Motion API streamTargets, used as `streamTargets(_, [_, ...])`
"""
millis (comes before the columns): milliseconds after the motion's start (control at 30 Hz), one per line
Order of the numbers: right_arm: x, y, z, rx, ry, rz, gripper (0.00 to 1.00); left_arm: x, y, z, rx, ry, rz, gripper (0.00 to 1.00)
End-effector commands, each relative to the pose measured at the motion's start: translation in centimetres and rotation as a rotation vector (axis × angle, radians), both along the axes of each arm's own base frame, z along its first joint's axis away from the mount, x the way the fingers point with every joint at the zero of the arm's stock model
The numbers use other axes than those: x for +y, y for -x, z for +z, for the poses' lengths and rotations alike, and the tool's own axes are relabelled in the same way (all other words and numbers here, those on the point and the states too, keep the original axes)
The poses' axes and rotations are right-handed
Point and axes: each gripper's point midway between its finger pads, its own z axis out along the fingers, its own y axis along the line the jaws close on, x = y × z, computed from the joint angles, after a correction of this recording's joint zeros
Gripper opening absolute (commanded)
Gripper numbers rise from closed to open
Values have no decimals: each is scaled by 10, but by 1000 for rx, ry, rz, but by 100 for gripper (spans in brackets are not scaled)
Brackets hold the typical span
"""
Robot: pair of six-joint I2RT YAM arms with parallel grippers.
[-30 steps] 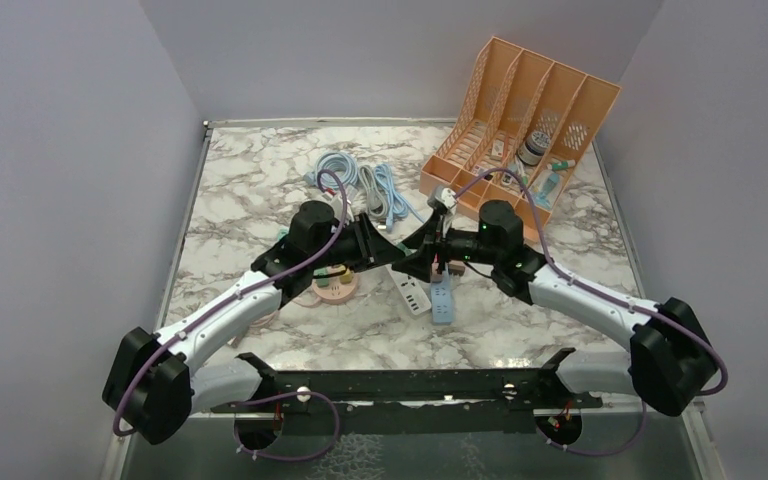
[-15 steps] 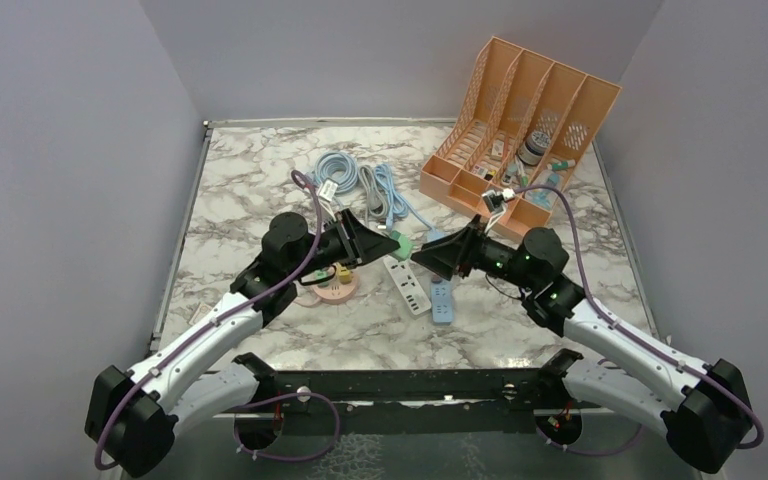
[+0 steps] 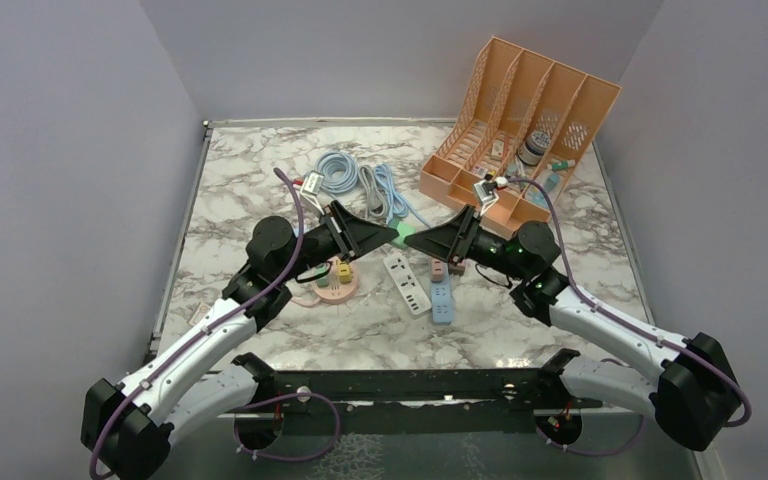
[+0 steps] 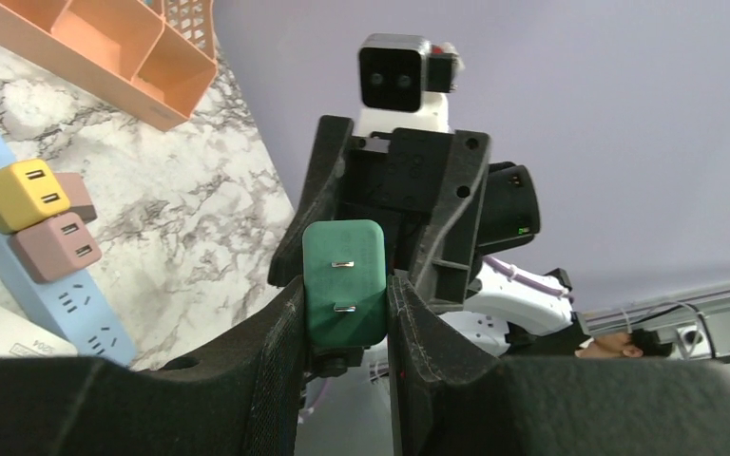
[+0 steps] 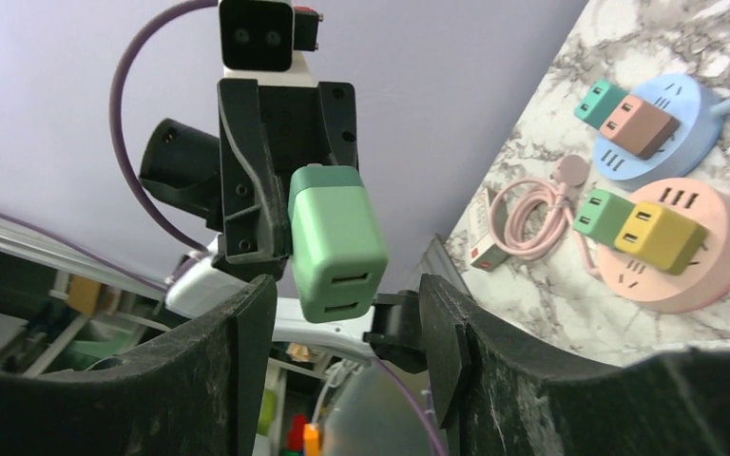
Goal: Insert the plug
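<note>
The plug (image 4: pixel 344 282) is a green charger cube, pinched by its sides in my left gripper (image 4: pixel 344 313), which is shut on it above the table. Its two metal prongs face the left wrist camera; its two ports face the right one. In the top view the plug (image 3: pixel 393 240) hangs between the two gripper tips. My right gripper (image 5: pixel 347 313) is open; the plug (image 5: pixel 336 242) sits just beyond its fingers with a gap on each side. The right gripper (image 3: pixel 412 243) points left, tip to tip with the left gripper (image 3: pixel 384 238).
Below the grippers lie a white power strip (image 3: pixel 407 284), a blue strip (image 3: pixel 443 300) carrying adapters, and a pink round socket (image 3: pixel 333 283) with plugs in it. Coiled cables (image 3: pixel 360 185) lie behind. An orange file organiser (image 3: pixel 520 120) stands at the back right.
Both arms have drawn back from over the strips and lifted. The right gripper has turned and faces the plug in the left gripper. The left gripper has kept its hold.
</note>
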Motion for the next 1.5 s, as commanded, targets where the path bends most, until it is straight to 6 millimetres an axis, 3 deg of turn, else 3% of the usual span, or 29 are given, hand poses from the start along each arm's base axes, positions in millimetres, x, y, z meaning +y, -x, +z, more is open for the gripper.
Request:
streamTargets(0, [5, 6, 31, -4, -102, 57, 54, 6, 8, 42, -68, 105, -5, 5])
streamTargets(267, [9, 9, 31, 33, -152, 103, 41, 8, 7, 40, -54, 116, 11, 5])
streamTargets(600, [15, 13, 32, 43, -173, 162, 33, 5, 5, 28, -45, 101, 4, 8])
streamTargets(867, [12, 17, 42, -30, -218, 175, 8, -4, 2, 6, -9, 53, -34, 22])
streamTargets(1000, [4, 18, 40, -32, -218, 128, 6, -3, 0, -8, -6, 26, -19, 45])
streamTargets(1100, [0, 14, 29, 4, -166, 69, 6, -1, -3, -17, -22, 0, -3, 66])
streamTargets(1167, [-2, 11, 18, 19, -104, 35, 6, 2, -3, -18, -56, -15, 15, 74])
streamTargets(1300, [-9, 7, -27, 59, 110, -27, 6, 12, -8, -19, -158, -110, 64, 78])
streamTargets(1467, [-36, 5, -85, 79, 434, -115, 6, 34, -19, -35, -203, -340, 160, 78])
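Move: The green plug is already pinched in the left fingers, about 1 cm forward and 1 cm right of the left hand point. From the open right hand it lies roughly 1 cm forward and 2 cm left, at its height. Some 18 cm below the right hand are the white strip, about 1 cm forward, straight beneath sideways; the pink plug, 3 cm forward and 7 cm right; and the round pink socket, 1 cm forward and 15 cm left. The right fingers close on the green plug's free end and pinch it while the left hand still holds the other, both hands rising about 2 cm and the right easing just over 1 cm left as it rolls some 10 degrees. The left then opens and lets go, sinking about 5 cm; the right carries the plug about 5 cm down and 3 cm right, away from it, rolling back. ##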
